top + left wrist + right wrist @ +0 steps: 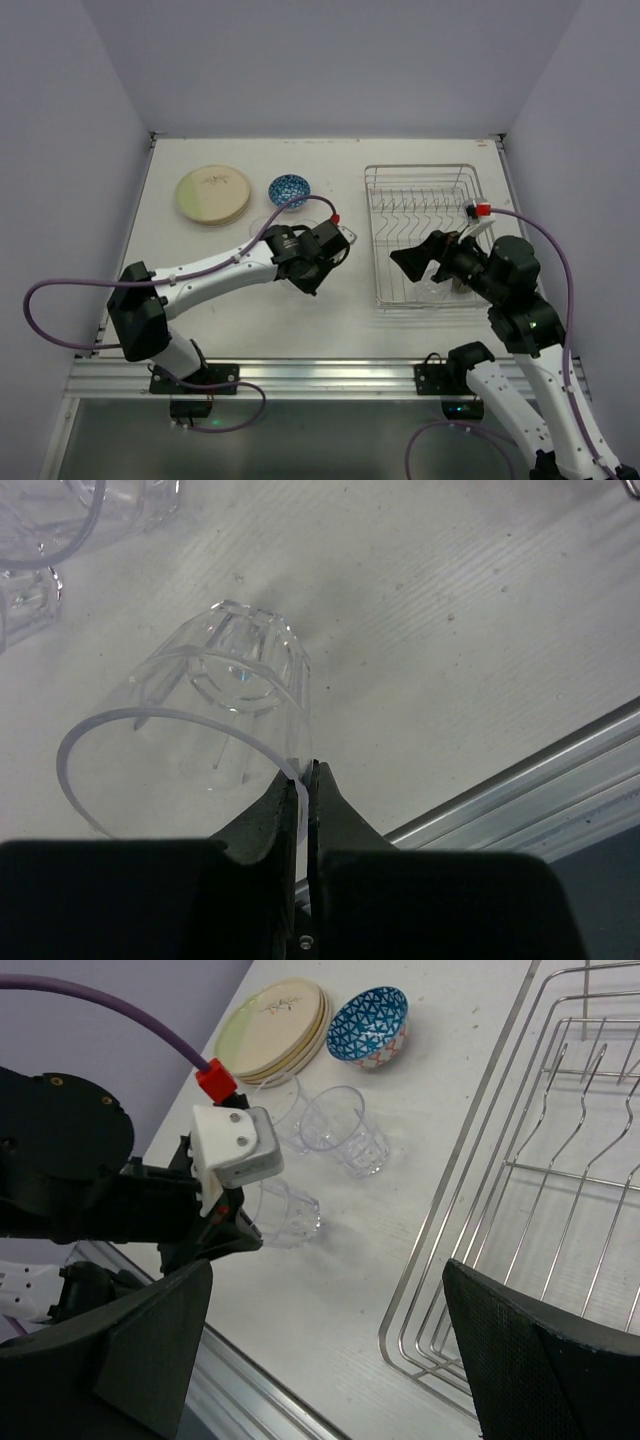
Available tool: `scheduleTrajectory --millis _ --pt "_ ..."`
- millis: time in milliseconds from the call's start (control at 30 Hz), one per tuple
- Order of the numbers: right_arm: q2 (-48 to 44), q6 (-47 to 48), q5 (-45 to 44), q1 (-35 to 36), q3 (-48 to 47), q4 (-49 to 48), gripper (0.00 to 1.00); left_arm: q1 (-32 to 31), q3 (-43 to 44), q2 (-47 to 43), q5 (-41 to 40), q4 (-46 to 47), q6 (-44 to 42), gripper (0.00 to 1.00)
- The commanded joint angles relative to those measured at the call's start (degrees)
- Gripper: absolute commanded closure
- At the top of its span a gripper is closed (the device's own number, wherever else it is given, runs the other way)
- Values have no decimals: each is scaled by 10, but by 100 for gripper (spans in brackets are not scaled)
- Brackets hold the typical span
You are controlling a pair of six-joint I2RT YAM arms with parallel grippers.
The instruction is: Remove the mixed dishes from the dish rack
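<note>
The dish rack (427, 235) is a silver wire rack at the right; its tines and front corner show in the right wrist view (560, 1190). Cream plates (213, 194) (275, 1028) are stacked at the back left, with the blue-patterned bowl (289, 189) (369, 1026) beside them. My left gripper (303, 780) (225, 1230) is shut on the rim of a clear glass (225, 695) (285, 1212), which is tilted low over the table left of the rack. My right gripper (425, 265) (330, 1350) hangs open over the rack's front left corner, holding nothing.
Two more clear glasses (345, 1130) (285, 1110) stand upright on the table between the plates and the held glass. The table's metal front rail (520, 790) runs close by the left gripper. White walls close in the table on three sides.
</note>
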State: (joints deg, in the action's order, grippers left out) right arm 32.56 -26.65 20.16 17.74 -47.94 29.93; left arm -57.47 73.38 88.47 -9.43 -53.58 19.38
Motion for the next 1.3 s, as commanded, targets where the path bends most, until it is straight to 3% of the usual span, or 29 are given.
scheduleTrajectory --millis 0,433,567,733,800,833,933,967,1167,1267 --pt "-13 22 -14 1 -29 29 1 -15 51 52 -42 -20 -9 100" --pt "-49 41 -20 1 -48 79 1 -28 91 160 -53 -24 -46 97" --pt "-50 48 -22 1 -37 79 1 -28 95 159 -40 -16 -49 79" --pt "-34 52 -26 1 -30 78 1 -28 98 145 -35 -10 -49 63" --pt "-31 49 -49 1 -32 80 1 -28 102 136 -44 -10 -43 48" --pt "-31 49 -62 1 -35 84 1 -28 104 125 -65 -12 -39 35" --pt "-35 41 -116 1 -37 91 1 -28 106 100 -96 -1 -26 20" --pt "-36 36 -135 1 -38 100 1 -28 106 75 -100 5 -23 0" --pt "14 22 -286 1 -46 158 1 -3 48 -61 -78 115 -25 0" --pt "59 0 -345 1 -51 178 1 52 -3 -149 -99 172 7 0"
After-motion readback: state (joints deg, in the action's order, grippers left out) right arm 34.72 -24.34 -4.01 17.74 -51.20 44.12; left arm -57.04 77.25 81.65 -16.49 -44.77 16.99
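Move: Just ahead of the left hand, which already pinches an upright glass by its rim, the bare spot for it lies about 4 cm forward and 12 cm down; one standing glass is 11 cm beyond that spot, another level with that one and 11 cm left, the blue bowl 21 cm beyond the spot and 5 cm left. From the right hand, the upturned rack glass is 2 cm ahead, 8 right, 22 below; the mug 9 cm right of that glass, 2 farther. Lowering the pinched glass about 5 cm to the table, the left hand drifts slightly right, holds there while its fingers open wide off the rim, then climbs some 13 cm and a little forward over the glass. The open right hand first eases back 2 cm, then swings right and down towards the rack glass, turning clockwise about 20 degrees. ##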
